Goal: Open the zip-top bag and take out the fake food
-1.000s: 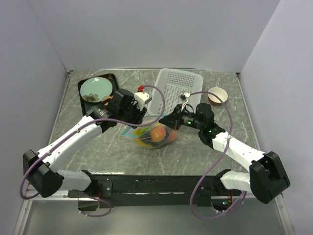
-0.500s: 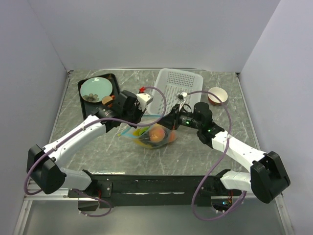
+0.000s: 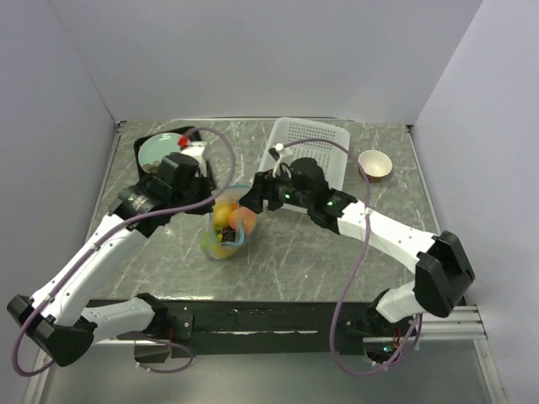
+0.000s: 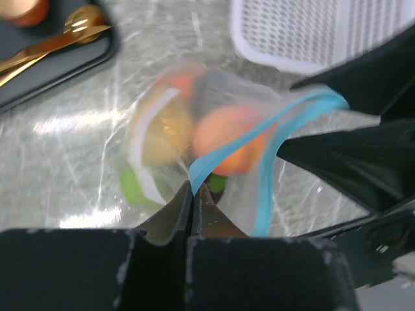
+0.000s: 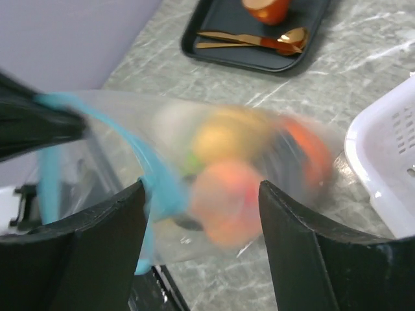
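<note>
The zip-top bag [image 3: 221, 240] hangs above the table, clear plastic with a teal strip [image 4: 243, 142]. Through it show the fake food [image 3: 237, 220]: a peach [image 4: 227, 133], a yellow fruit [image 4: 162, 133] and something green [image 4: 133, 186], all blurred. My left gripper [image 4: 192, 189] is shut on the teal strip at the bag's mouth [image 3: 217, 200]. My right gripper [image 5: 202, 197] stands open just right of the bag [image 3: 251, 199]. The bag [image 5: 246, 168] hangs between and beyond its fingers. The strip [image 5: 150, 178] brushes its left finger [image 5: 120, 223].
A white perforated basket [image 3: 312, 147] stands behind the right arm, with a small bowl [image 3: 374, 164] to its right. At the back left a black tray [image 3: 145, 162] bears a teal plate [image 3: 158, 150], a gold spoon [image 5: 253, 40] and an orange cup [image 5: 266, 8].
The left gripper shut on the zipper strip and lifted the bag up and leftwards. The right gripper opened and let go of the bag, following it to the left.
</note>
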You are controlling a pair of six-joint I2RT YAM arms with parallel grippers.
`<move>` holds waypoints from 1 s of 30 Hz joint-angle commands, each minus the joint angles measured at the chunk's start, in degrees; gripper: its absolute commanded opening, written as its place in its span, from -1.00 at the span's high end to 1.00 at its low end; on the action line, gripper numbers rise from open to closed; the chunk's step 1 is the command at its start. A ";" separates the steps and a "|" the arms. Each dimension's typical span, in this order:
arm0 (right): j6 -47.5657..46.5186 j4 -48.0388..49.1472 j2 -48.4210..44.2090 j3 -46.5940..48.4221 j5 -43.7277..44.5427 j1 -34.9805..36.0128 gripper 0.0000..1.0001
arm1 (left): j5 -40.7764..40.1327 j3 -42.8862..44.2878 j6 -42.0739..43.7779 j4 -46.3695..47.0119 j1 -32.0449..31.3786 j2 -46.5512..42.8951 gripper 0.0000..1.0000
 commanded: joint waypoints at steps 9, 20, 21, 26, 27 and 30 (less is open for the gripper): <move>5.28 -5.30 -2.14 1.38 10.11 3.00 -0.53 | 7.17 -10.16 -11.31 8.26 3.28 -3.37 0.98; 13.28 -0.46 6.54 1.89 8.01 6.00 0.36 | 10.70 -18.45 -13.07 19.01 3.19 -2.21 0.98; 13.80 0.68 8.47 2.06 7.40 6.08 0.44 | 10.69 -18.72 -13.25 19.28 3.19 -2.57 0.98; 18.72 9.19 14.36 2.67 0.73 6.08 0.53 | 11.75 -20.74 -13.69 21.92 3.19 -4.51 0.98; 19.51 10.26 15.25 2.94 -0.07 6.08 0.55 | 11.57 -20.74 -13.51 21.75 3.19 -4.59 0.98; 22.68 13.34 18.94 4.35 -2.36 6.08 0.61 | 11.31 -20.39 -13.07 21.30 3.10 -4.94 0.98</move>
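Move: The blue-rimmed mouth of the zip-top bag gapes about 4 cm to the left of the open right hand, 3 cm back and 3 cm lower; the peach inside sits some 3 cm left, 3 cm back and 8 cm below. The white basket stands about 16 cm right, 18 cm ahead, 18 cm down. From the left hand, already gripping the rim, the mouth is roughly 6 cm right, level with it and 2 cm lower; the black tray is 12 cm left, 21 cm ahead, 20 cm down. Still pinching the blue rim, the left hand first shifts about 2 cm left and up, then drops some 10 cm and eases back right, lowering the bag. The right hand dips slightly and draws back a little, narrows its fingers to about a quarter open, then goes down and left towards the gaping mouth, ending about 10 cm lower with its tips angled further down at the opening. ##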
